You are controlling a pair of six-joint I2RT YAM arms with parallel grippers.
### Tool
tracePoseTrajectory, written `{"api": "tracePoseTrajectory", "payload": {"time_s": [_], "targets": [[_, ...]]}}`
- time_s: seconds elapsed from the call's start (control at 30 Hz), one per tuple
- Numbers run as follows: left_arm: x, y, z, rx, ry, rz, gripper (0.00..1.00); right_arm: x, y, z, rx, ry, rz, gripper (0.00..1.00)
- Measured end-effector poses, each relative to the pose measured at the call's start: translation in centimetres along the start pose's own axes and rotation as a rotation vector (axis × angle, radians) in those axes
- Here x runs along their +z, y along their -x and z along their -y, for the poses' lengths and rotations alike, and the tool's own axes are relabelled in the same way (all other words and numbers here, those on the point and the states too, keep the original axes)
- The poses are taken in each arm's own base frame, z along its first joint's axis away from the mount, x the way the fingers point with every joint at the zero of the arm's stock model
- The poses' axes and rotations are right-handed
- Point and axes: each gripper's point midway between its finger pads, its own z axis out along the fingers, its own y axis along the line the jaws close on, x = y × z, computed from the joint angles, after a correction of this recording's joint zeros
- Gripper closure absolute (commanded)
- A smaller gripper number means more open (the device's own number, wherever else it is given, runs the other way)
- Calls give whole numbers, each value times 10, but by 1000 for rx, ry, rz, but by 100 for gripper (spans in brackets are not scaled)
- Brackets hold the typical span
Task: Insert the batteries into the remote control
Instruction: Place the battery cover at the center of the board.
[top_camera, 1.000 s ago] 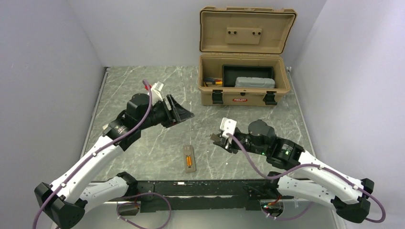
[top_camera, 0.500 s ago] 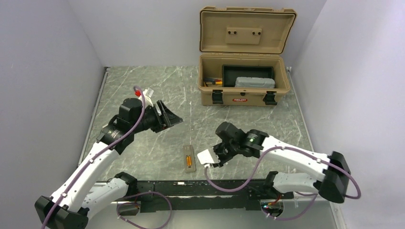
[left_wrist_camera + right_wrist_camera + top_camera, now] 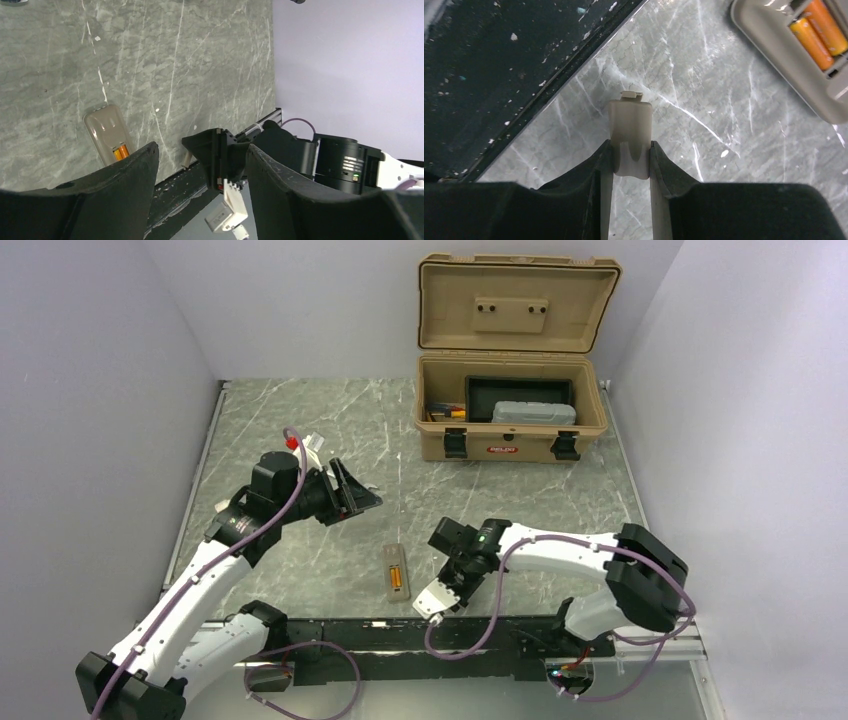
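The remote control (image 3: 397, 573) lies back-up on the marble table, its bay open with two orange batteries (image 3: 399, 579) lying side by side in it. The right wrist view has the remote (image 3: 774, 45) and batteries (image 3: 816, 32) at upper right. My right gripper (image 3: 629, 145) is shut on a small beige cover piece (image 3: 629, 130) with a tab at its far end, held low over the table just right of the remote near the front edge (image 3: 447, 575). My left gripper (image 3: 355, 492) hovers open and empty up and left of the remote (image 3: 106, 132).
An open tan toolbox (image 3: 512, 445) stands at the back right, holding a grey case and a black tray. A black rail (image 3: 400, 632) runs along the table's near edge, close to the right gripper. Walls close in on both sides.
My right arm has swung down and forward, carrying the beige piece from mid-table to just right of the remote. My left arm has drawn back a little to the left, still open.
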Motion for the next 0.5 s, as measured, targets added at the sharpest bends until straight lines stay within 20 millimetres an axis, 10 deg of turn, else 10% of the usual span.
{"api": "tracePoseTrajectory", "payload": {"time_s": [0.13, 0.27, 0.5], "targets": [[0, 0, -1, -1, 0, 0, 33, 14, -8, -1, -20, 42, -24, 84], [1, -2, -4, -5, 4, -2, 33, 20, -8, 6, -27, 57, -28, 27], [1, -7, -10, -10, 11, -7, 33, 20, -1, 29, -14, 5, -5, 10]]}}
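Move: Just beneath the right hand, some 3 cm down, is the bare table spot for the battery cover already held between its fingers. The remote control, batteries showing, lies about 12 cm to that hand's left and 5 cm farther out; the table's near edge runs about 5 cm back, directly behind the hand. From the idle left hand, the spot is roughly 10 cm back, 16 cm to the right and 20 cm below. Lowering the battery cover the last 2 cm or so nearly straight down, the right hand brings it to the table, then spreads its fingers wide and lets go. While they open, it shifts left about 3 cm and slightly forward towards the remote control, staying low with barely any rise. ##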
